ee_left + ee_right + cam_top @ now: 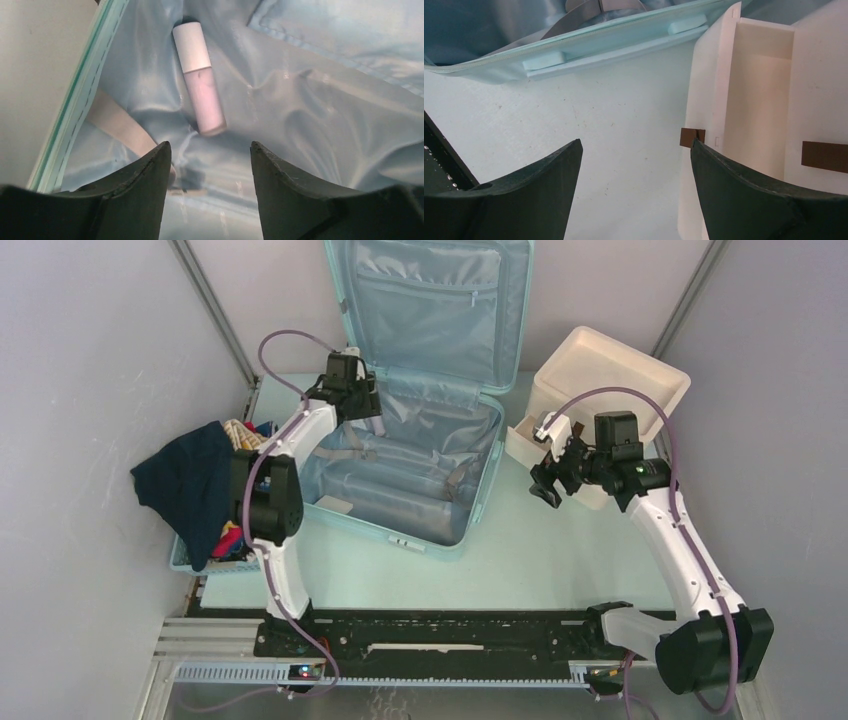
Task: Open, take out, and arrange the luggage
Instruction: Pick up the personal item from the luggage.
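The luggage (pixel 420 538) lies open on the table, its pale mint lid (pixel 430 300) propped up at the back and grey-blue lining showing. My left gripper (pixel 366 424) reaches into the back left corner of the lower half. In the left wrist view a pink tube with a white cap (pixel 200 80) lies on the lining just beyond my left gripper (pixel 210 150), whose jaws stand apart with nothing between them. My right gripper (pixel 543 490) hovers open over bare table between the luggage's edge (pixel 614 45) and the cream box (pixel 754 100), holding nothing.
A cream-white box (pixel 610 370) with brown tabs stands at the right, one drawer pulled out toward the luggage. At the left a blue basket (pixel 185 558) holds clothes, a dark navy cloth (pixel 190 480) draped over it. A beige strap (pixel 117 122) crosses the lining.
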Controlling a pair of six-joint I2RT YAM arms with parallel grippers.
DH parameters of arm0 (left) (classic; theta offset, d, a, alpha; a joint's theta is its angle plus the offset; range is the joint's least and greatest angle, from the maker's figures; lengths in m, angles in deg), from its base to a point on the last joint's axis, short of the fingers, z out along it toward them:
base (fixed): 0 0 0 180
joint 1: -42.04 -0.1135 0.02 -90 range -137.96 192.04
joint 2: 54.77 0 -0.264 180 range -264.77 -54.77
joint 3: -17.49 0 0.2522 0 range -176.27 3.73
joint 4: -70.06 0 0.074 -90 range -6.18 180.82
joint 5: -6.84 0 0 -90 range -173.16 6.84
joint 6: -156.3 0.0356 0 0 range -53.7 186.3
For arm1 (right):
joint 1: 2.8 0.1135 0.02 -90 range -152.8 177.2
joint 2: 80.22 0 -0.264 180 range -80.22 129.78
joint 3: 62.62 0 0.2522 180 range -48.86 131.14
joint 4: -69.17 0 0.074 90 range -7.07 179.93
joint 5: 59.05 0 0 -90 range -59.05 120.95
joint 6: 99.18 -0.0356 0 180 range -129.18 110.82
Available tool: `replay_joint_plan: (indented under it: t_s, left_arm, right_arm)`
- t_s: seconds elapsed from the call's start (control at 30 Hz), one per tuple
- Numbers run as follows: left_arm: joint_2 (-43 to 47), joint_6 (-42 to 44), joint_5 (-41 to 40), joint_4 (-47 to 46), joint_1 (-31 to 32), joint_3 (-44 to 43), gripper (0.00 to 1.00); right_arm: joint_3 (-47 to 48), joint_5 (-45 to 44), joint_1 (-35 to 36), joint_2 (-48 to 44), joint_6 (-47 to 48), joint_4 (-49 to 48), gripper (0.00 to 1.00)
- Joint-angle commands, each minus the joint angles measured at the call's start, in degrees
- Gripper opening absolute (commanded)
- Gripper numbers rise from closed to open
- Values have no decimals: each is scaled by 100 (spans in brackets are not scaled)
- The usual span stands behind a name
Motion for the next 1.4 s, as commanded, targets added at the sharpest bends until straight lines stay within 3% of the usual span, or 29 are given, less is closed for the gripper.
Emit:
replay_joint_plan:
  t_s: [0.0,0.23,0.63,0.97,1.1,1.37]
  left_arm:
    - [-581,-107,-313,236,1,-904,64]
    - [-1699,-627,-254,1020,-1,-2001,61]
    - [-2581,-1296,-526,1712,8,-2664,55]
    - [-2704,-1053,-189,1664,-1,-2786,18]
    - [-2163,-829,14,1241,-22,-2280,0]
    - [-23,-466,983,-939,-36,364,0]
  right_arm:
    - [1,-115,32,28,13,-133,89]
    - [7,-136,28,156,30,-126,89]
    - [60,-207,162,276,97,-43,88]
    - [54,-76,173,167,68,-36,88]
    - [51,320,177,143,0,-4,88]
    - [51,1026,419,241,-119,48,88]
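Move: The personal item, a pink bottle with a white cap, lies on the suitcase floor about 7 cm ahead of the left hand and 12 cm below, not off to either side. The grey strap's clip is some 9 cm nearer than the bottle and 6 cm to its left. The white pad is about 22 cm nearer than the bottle and 8 cm left of it. From the right hand the bottle is roughly 27 cm ahead, 30 cm left and 18 cm below. Left sinks about 11 cm and forward, pinches the personal item's near end, lifts back; right drifts left. ##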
